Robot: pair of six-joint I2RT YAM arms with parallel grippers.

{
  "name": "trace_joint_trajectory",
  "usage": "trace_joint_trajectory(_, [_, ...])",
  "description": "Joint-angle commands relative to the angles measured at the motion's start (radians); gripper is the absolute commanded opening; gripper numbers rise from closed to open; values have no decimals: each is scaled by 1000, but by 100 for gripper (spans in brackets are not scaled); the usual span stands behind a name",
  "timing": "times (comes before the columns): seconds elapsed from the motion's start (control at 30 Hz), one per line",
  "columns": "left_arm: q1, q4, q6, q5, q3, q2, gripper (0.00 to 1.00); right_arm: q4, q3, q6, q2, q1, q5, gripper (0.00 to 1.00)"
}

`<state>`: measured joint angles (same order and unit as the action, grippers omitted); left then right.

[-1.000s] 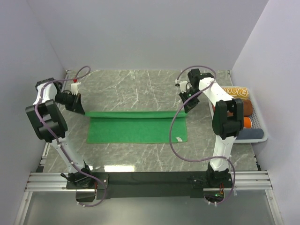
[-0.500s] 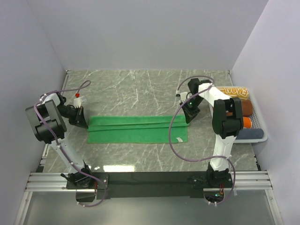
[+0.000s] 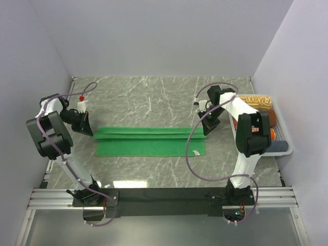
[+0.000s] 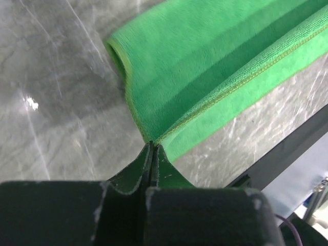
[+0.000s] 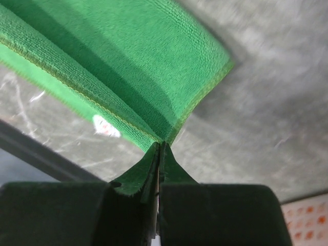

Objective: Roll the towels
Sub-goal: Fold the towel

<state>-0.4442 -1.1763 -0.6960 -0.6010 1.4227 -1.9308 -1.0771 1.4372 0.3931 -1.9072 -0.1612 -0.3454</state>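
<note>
A bright green towel lies spread across the marble table, its far edge folded over into a long low band. My left gripper is shut on the folded edge's left corner. In the left wrist view, that gripper pinches the towel's stitched hem. My right gripper is shut on the right corner. In the right wrist view, that gripper grips the towel just beside its white tag. The tag sits at the near right corner.
A white basket stands at the right edge of the table. It holds rolled towels: a yellow one with orange lettering, a brown one and a blue-grey one. Grey walls close in the left, back and right sides.
Both grippers have come toward the near side with the towel's far edge, so the folded band lies further over the towel. The left arm has shifted slightly since half a second ago.
</note>
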Motion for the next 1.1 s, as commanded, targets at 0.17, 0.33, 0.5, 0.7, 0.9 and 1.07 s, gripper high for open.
trace_joint_trajectory(0.17, [-18, -34, -86, 78, -69, 107, 1, 61, -187, -45, 114, -35, 0, 0])
trace_joint_trajectory(0.33, [-19, 59, -65, 125, -165, 99, 1, 123, -242, -60, 70, -64, 31, 0])
trace_joint_trajectory(0.5, [-18, 107, -36, 132, -206, 82, 1, 140, -236, -56, 45, -66, 66, 0])
trace_joint_trajectory(0.7, [-17, 113, -36, 124, -211, 82, 1, 111, -199, -46, 45, -64, 66, 0])
trace_joint_trajectory(0.9, [-19, 38, -101, 75, -192, 110, 1, 80, -176, -30, 71, -66, 66, 0])
trace_joint_trajectory(1.07, [-24, -19, -189, 40, -197, 159, 1, 68, -178, -10, 99, -66, 65, 0])
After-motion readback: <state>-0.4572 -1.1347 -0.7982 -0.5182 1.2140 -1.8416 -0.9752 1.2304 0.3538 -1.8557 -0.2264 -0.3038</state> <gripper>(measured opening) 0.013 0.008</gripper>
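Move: Each hand already pinches a corner of the towel's lifted far edge. The towel's near edge lies about 8 cm back and 4 cm below both: its left corner is 1 cm to the right of the left hand, its right corner straight back of the right hand. The far fold's ends lie some 4 cm ahead, 2 cm right of the left hand and 1 cm left of the right. The white label is 7 cm back and 4 cm left of the right hand; the basket's middle is 4 cm ahead, 22 cm right. Still pinching the two corners between shut fingers, both hands draw the held edge back over the lower layer, rising a centimetre or so first and then sinking about 3 cm below where they began. The left travels some 5 cm back in all; the right reaches nearly 6 cm back, then eases about 1.5 cm forward and slightly up. ##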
